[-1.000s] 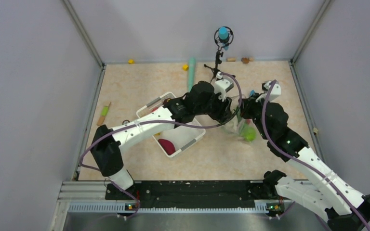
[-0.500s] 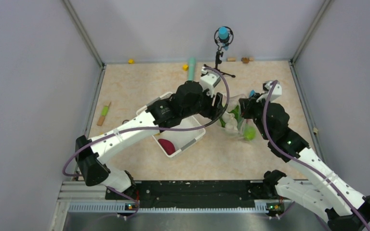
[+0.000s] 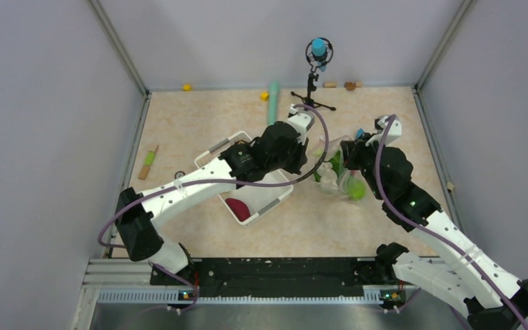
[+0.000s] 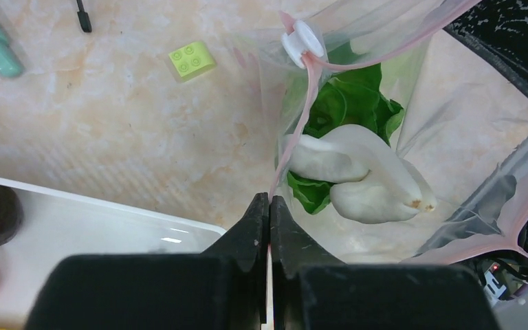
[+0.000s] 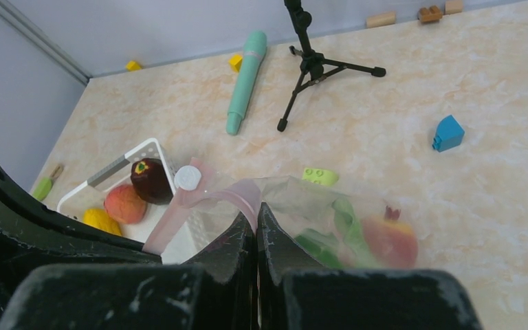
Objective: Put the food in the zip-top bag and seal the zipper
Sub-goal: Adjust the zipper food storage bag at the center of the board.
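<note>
The clear zip-top bag (image 3: 335,177) lies right of the white basket (image 3: 276,199). Its mouth is held apart between my two grippers. My left gripper (image 4: 269,201) is shut on the pinkish zipper (image 4: 293,144), below the white slider (image 4: 302,40). My right gripper (image 5: 256,210) is shut on the zipper (image 5: 210,199) at the opposite lip. Inside the bag are the green cabbage (image 4: 349,103), a whitish piece (image 4: 364,182) and a red apple (image 5: 386,240). In the basket (image 5: 118,162) remain a maroon root (image 5: 149,180), an orange piece (image 5: 124,203) and a yellow piece (image 5: 101,220).
A black tripod (image 3: 311,88) stands just behind the bag. A teal cylinder (image 5: 245,79) lies beyond the basket. A light green block (image 4: 192,60) and a blue block (image 5: 447,133) sit on the table near the bag. Small blocks line the back wall.
My left arm drew back from over the bag toward the basket. Its gripper, open half a second ago, has shut on the zipper. The right arm has not moved.
</note>
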### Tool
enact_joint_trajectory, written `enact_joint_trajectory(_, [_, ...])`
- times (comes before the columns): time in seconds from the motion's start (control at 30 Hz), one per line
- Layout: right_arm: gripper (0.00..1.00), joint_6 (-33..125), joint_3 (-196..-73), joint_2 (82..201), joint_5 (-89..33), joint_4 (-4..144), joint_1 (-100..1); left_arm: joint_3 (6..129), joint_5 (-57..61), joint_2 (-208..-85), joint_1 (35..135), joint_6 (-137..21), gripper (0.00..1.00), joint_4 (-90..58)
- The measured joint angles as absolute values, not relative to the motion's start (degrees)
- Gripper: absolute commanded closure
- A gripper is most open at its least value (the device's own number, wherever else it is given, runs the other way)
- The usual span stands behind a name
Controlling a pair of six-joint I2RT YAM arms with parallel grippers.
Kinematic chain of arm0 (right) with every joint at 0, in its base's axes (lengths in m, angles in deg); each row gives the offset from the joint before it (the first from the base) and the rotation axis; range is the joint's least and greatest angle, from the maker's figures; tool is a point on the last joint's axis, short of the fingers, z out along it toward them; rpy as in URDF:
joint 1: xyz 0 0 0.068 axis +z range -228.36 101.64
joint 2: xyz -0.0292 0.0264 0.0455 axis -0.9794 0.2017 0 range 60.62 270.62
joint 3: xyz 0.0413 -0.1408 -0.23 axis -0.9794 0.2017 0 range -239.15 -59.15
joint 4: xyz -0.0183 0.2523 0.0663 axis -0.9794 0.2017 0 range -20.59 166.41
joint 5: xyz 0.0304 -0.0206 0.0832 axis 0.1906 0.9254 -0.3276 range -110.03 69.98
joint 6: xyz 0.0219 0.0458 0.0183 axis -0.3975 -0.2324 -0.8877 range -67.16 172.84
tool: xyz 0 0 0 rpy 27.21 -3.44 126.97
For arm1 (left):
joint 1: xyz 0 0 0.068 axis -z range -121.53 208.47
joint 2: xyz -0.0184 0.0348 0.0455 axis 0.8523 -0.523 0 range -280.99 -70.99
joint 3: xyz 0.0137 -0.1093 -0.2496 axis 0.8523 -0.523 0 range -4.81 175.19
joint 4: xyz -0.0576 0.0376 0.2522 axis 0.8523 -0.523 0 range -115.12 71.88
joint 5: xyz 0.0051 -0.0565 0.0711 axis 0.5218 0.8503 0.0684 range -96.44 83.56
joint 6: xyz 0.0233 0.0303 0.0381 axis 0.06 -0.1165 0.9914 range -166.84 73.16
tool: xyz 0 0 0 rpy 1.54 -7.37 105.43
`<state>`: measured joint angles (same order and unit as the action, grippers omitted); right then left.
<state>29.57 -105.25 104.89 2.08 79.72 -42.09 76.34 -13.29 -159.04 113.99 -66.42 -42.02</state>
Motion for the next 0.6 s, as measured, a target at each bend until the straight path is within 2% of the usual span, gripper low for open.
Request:
enact_joint_trajectory(0.3, [1.00, 29.3, -108.0, 104.2, 1.3, 84.9, -42.1, 78.6, -12.5, -158.9, 114.0, -62.4, 1.00, -42.8])
enact_joint_trajectory(0.43, [0.99, 29.7, -120.3, 109.0, 3.9, 97.7, -42.1, 84.5, -11.8, -158.9, 114.0, -59.9, 1.00, -43.3])
enact_joint_trajectory(0.6, [0.96, 28.1, -134.1, 116.1, 14.3, 112.9, -42.1, 93.3, -12.8, -159.0, 114.0, -56.6, 1.00, -43.7])
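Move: Both grippers are already shut on the zipper bag's rim. From the left hand, the filled body of the bag lies about 13 cm to the right, 3 cm ahead and 14 cm below; the light-green block is some 12 cm ahead and 9 cm right, and the white basket's middle is about 18 cm left and 5 cm ahead. From the right hand, the bag's body lies almost straight below, 1 cm right and about 18 cm down, with the green apple some 8 cm right and 2 cm back. After a brief hold, the left hand hoists its pinched stretch of the bag's rim almost straight up by about 12 cm, fingertips tilting up some 15 degrees and the grip kept. The right hand, its fingers still shut at the rim, rises about 5 cm and then swings as far to the right, away from the left hand, its fingers tipping down and turning clockwise by roughly 10 degrees each. ##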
